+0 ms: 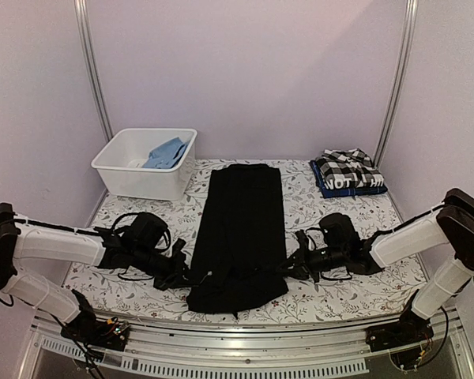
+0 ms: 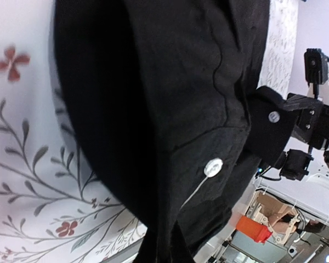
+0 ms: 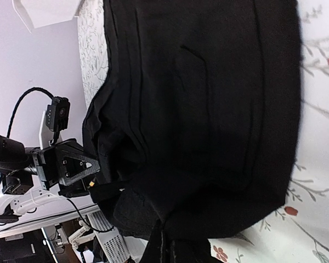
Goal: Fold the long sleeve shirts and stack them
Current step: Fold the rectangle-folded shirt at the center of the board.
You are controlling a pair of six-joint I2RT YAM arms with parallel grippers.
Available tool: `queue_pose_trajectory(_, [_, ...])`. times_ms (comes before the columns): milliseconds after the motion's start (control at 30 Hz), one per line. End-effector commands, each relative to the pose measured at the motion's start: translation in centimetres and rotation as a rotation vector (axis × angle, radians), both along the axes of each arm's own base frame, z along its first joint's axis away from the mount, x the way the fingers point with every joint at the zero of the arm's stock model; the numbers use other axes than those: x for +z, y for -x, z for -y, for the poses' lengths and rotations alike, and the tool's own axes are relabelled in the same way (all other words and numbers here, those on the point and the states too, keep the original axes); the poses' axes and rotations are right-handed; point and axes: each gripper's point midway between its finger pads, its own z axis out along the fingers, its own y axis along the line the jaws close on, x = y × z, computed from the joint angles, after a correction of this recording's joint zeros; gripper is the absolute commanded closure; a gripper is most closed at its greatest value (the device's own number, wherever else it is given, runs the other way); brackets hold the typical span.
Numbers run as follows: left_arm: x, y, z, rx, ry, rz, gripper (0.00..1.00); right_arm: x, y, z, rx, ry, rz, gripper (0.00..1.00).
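Observation:
A plain black shirt (image 1: 241, 229) lies as a long narrow strip down the middle of the flowered table, its near end bunched. My left gripper (image 1: 183, 278) is shut on that near end's left edge, and my right gripper (image 1: 294, 265) is shut on its right edge. Black cloth with a white button (image 2: 213, 166) fills the left wrist view and hides my fingers. The same black shirt (image 3: 197, 109) covers the right wrist view. At the back right, a checked shirt (image 1: 346, 167) lies folded on a dark shirt with white lettering (image 1: 349, 185).
A white plastic bin (image 1: 144, 164) holding blue cloth (image 1: 166, 153) stands at the back left. The flowered tablecloth (image 1: 340, 296) ends at a metal rail along the near edge. Pale walls and metal posts close in the sides and back.

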Motion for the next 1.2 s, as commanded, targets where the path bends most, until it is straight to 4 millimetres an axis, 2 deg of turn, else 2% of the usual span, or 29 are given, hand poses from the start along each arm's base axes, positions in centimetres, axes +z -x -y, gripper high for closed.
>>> queue_pose_trajectory(0, [-0.5, 2.9, -0.1, -0.025, 0.008, -0.063, 1.0, -0.2, 2.4, -0.2, 0.051, 0.005, -0.02, 1.0])
queue_pose_trajectory(100, [-0.7, 3.6, -0.2, -0.02, 0.015, -0.075, 1.0, -0.2, 2.8, -0.4, 0.051, 0.003, -0.027, 1.0])
queue_pose_trajectory(200, [0.1, 2.8, 0.2, -0.017, 0.027, -0.044, 1.0, 0.3, 2.1, -0.6, 0.037, -0.001, -0.01, 1.0])
queue_pose_trajectory(300, [1.1, 1.5, 0.9, -0.027, 0.035, -0.009, 1.0, 0.8, 0.9, -0.9, 0.022, -0.014, 0.002, 1.0])
queue_pose_trajectory(467, [2.5, -1.3, 1.0, 0.002, 0.068, 0.029, 1.0, 2.1, -2.2, -1.0, -0.024, -0.032, 0.052, 1.0])
queue_pose_trajectory(600, [3.2, -4.1, 1.0, 0.024, 0.09, 0.063, 1.0, 1.8, -4.4, -1.6, -0.037, -0.026, 0.066, 1.0])
queue_pose_trajectory(700, [3.1, -6.1, 0.8, 0.034, 0.096, 0.073, 1.0, 2.0, -6.4, -2.0, -0.056, -0.031, 0.085, 1.0])
queue_pose_trajectory(900, [2.3, -10.2, 0.5, 0.08, 0.119, 0.11, 1.0, 0.5, -9.5, -0.9, -0.136, -0.006, 0.083, 1.0])
queue_pose_trajectory(1167, [0.6, -12.7, 1.2, 0.072, 0.116, 0.106, 1.0, -0.1, -11.4, -0.8, -0.173, -0.005, 0.079, 1.0])
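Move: Both grippers already pinch the black shirt's near part at its two sides. The shirt's flat middle lies about 21 cm ahead and 14 cm right of the left hand, and 19 cm ahead and 13 cm left of the right, 4 cm lower. Its near fold sits some 9 cm back and 13 cm right of the left hand. The white bin stands 36 cm ahead and 18 cm left of that hand. Keep both grippers shut on the shirt and draw them back together about 3 cm, dipping slightly. Then sweep both forward some 13 cm towards the shirt's flat middle in a low arc, rising about 3 cm and sinking again, so the held cloth is carried over the layer beneath, the hands' sideways spacing nearly kept. ##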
